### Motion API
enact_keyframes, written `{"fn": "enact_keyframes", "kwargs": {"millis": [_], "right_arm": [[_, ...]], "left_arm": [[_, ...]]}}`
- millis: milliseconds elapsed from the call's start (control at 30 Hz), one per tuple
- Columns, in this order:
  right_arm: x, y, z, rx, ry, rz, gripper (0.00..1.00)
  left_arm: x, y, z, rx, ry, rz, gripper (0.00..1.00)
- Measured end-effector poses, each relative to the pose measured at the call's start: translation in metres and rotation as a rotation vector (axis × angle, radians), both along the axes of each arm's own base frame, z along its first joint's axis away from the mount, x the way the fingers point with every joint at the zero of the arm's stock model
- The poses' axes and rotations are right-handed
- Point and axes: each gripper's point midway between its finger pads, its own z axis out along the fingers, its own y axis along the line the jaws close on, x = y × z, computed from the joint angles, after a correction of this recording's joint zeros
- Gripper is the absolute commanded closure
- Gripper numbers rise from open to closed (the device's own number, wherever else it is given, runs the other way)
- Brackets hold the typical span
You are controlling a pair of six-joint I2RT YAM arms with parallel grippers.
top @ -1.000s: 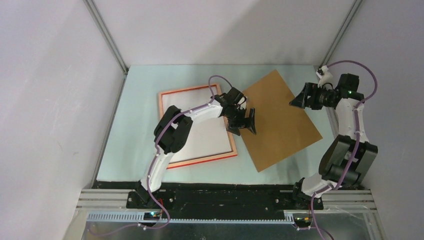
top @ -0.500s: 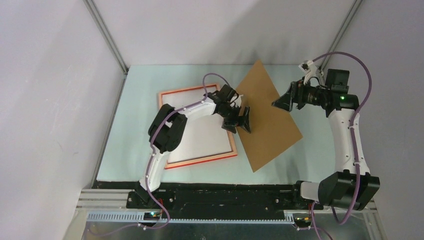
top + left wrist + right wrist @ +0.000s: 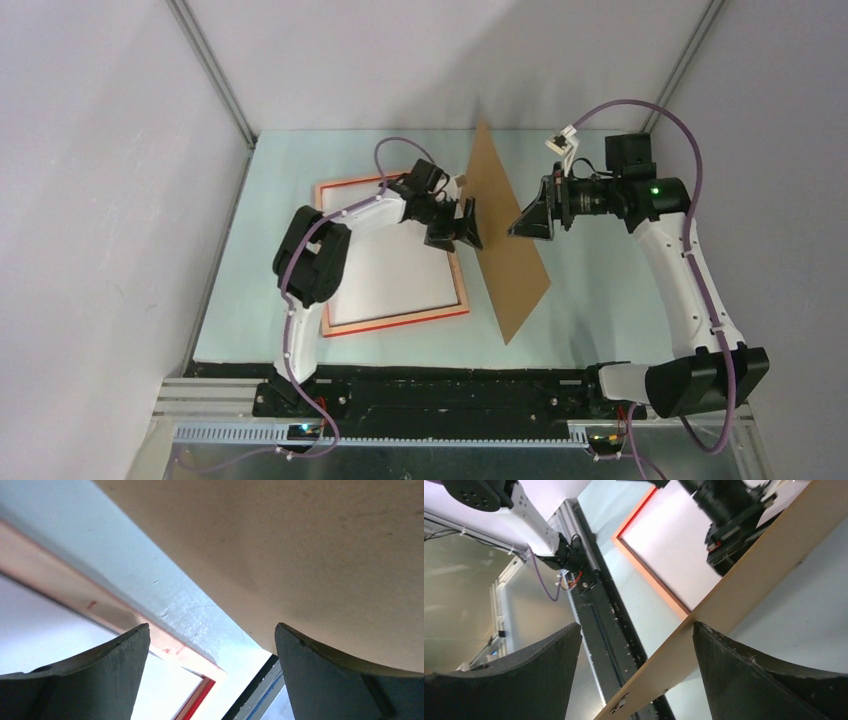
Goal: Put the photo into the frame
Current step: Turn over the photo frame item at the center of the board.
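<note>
The frame point(image 3: 395, 320) lies flat left of centre, red-orange rim around a white rectangle point(image 3: 390, 275). The photo's printed picture is out of view. The brown backing board point(image 3: 510, 285) stands steeply tilted on its edge just right of the frame. My left gripper point(image 3: 458, 228) is open at the board's left face, over the frame's right rail point(image 3: 100, 610), with the board point(image 3: 300, 545) above it. My right gripper point(image 3: 522, 222) is open at the board's right face. In the right wrist view the board's edge point(image 3: 744, 575) runs diagonally between the fingers and touches one fingertip point(image 3: 704, 632).
The pale green mat point(image 3: 270, 250) ends at the black rail point(image 3: 450, 385) along the near edge. Grey walls close in the left, back and right. The left arm's wrist point(image 3: 734, 510) hangs close behind the board.
My right gripper has swung left and the board has risen from a lower tilt to nearly upright. My left gripper has drawn back left over the frame's rail. Both stayed open.
</note>
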Motion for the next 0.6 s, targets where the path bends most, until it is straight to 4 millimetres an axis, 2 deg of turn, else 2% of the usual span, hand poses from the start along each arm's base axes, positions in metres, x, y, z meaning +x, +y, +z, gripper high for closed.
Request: {"fn": "enact_keyframes", "kwargs": {"millis": [167, 267, 367, 533, 567, 600], "right_arm": [[-0.010, 0.011, -0.002, -0.007, 0.061, 0.045, 0.14], [-0.010, 0.013, -0.001, -0.009, 0.069, 0.050, 0.13], [-0.011, 0.014, 0.000, -0.009, 0.077, 0.054, 0.13], [-0.011, 0.019, 0.003, -0.010, 0.083, 0.071, 0.13], [-0.010, 0.020, 0.003, -0.011, 0.083, 0.074, 0.13], [-0.009, 0.021, 0.004, -0.011, 0.085, 0.078, 0.13]], "left_arm": [[0.009, 0.028, 0.016, -0.003, -0.037, 0.062, 0.00], [0.010, 0.042, 0.034, -0.011, -0.077, 0.083, 0.00], [0.007, 0.046, 0.064, -0.042, -0.143, 0.083, 0.00], [0.004, 0.047, 0.135, -0.129, -0.284, 0.089, 0.00], [0.004, 0.047, 0.140, -0.135, -0.295, 0.090, 0.00], [0.006, 0.046, 0.159, -0.163, -0.325, 0.099, 0.00]]}}
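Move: The brown board stands steeply on its left edge between the hands. Its middle is about 5 cm to the left hand's right, 3 cm back and 9 cm above it. From the right hand, which is at the raised edge, that middle is roughly 5 cm left, 5 cm ahead and 15 cm below. The frame lies flat, its middle some 15 cm left of the left hand, 4 cm back and 4 cm below. Open, the left hand goes about 5 cm left, then 16 up beside the board the right keeps propped. ##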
